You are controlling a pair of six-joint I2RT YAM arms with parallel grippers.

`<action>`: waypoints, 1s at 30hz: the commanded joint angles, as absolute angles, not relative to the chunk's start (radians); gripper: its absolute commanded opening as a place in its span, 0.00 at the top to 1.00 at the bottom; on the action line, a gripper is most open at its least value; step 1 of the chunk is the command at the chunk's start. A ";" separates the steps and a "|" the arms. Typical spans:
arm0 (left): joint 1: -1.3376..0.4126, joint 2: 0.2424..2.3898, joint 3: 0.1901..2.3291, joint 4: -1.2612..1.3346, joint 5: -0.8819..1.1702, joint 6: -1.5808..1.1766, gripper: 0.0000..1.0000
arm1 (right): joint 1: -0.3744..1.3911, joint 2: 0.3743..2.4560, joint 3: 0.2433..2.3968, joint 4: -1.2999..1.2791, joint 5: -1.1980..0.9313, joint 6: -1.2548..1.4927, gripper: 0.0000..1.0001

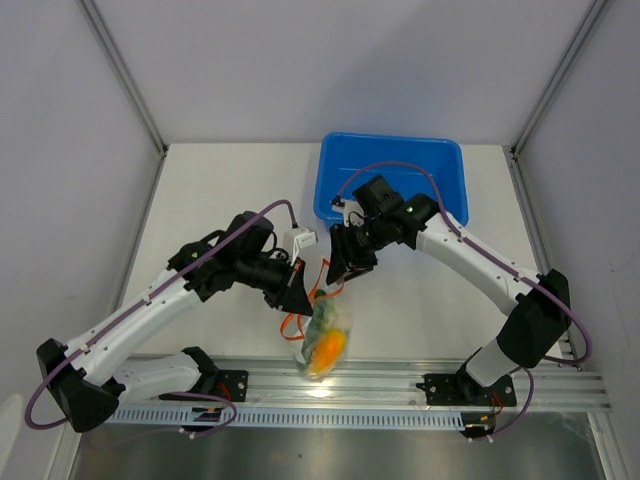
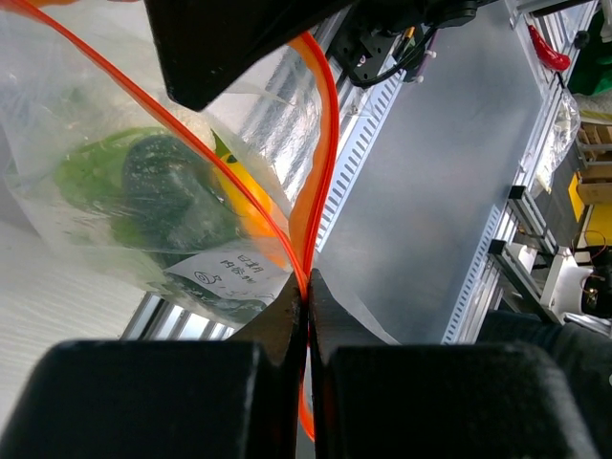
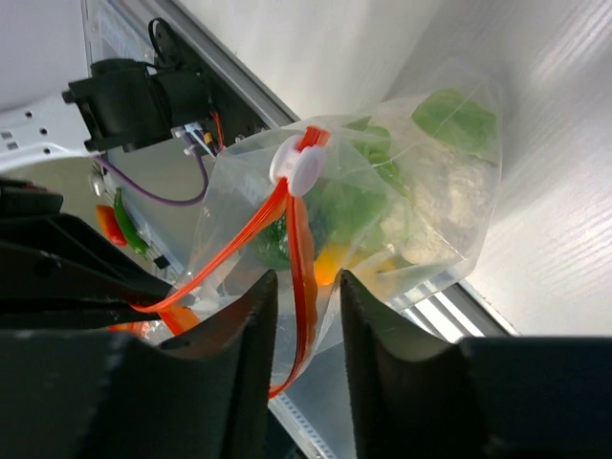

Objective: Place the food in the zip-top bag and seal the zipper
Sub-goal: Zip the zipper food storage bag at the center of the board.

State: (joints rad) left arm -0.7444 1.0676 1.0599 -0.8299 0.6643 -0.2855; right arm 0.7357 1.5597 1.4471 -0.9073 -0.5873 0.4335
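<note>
The zip-top bag (image 1: 325,338) hangs over the table's front edge between my two grippers, with the food inside: an orange-yellow mango (image 1: 329,348) and green pieces (image 1: 322,321). In the left wrist view the dark green cucumber (image 2: 172,196) and the mango (image 2: 251,203) show through the plastic. My left gripper (image 2: 307,282) is shut on the orange-red zipper (image 2: 323,143) at one end of the mouth. My right gripper (image 3: 308,279) stands narrowly open astride the zipper (image 3: 304,244), its fingers not touching the strip. A white slider (image 3: 298,164) sits on the strip just beyond them. The mouth gapes between the grippers.
A blue bin (image 1: 425,172) stands at the back right of the table, behind the right arm. An aluminium rail (image 1: 400,385) runs along the front edge under the bag. Grey walls close in the left, right and back.
</note>
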 commanded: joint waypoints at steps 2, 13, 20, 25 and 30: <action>-0.752 1.052 1.062 -0.819 0.651 -0.255 0.96 | 0.738 1.591 1.512 -0.920 -0.558 0.436 0.72; -0.752 1.054 1.094 -0.792 0.601 -0.302 0.36 | 0.742 1.589 1.509 -0.887 -0.568 0.528 1.00; -0.775 1.100 1.149 -0.759 0.580 -0.353 0.13 | 0.755 1.572 1.512 -0.861 -0.542 0.629 1.00; -0.813 1.144 1.232 -0.762 0.460 -0.437 0.07 | 0.759 1.575 1.555 -0.890 -0.483 0.678 1.00; -0.873 1.193 1.269 -0.768 0.309 -0.523 0.01 | 0.765 1.578 1.565 -0.894 -0.449 0.724 1.00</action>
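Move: The slider at the far end of the zip lies about 6 cm ahead and 2 cm to the right of the left hand, roughly level; that hand still pinches the zip's two strips. For the right hand, the zip is between its half-open fingers, some 1 cm ahead, 1 cm left and 1 cm below, with the slider about 3 cm ahead and 2 cm left. The mango in the bag hangs some 10 cm behind the right hand and 11 cm below. The right hand eases a little forward and down and shuts its fingers on the zip's two strips just behind the slider, then keeps that pinch while it shifts about 2 cm forward and left and turns some 10 degrees clockwise. Meanwhile the left hand lets go of the zip, opening wide almost in place, and then travels about 5 cm forward, right and up towards the slider end and the right gripper, its open fingers not yet closing on anything. ##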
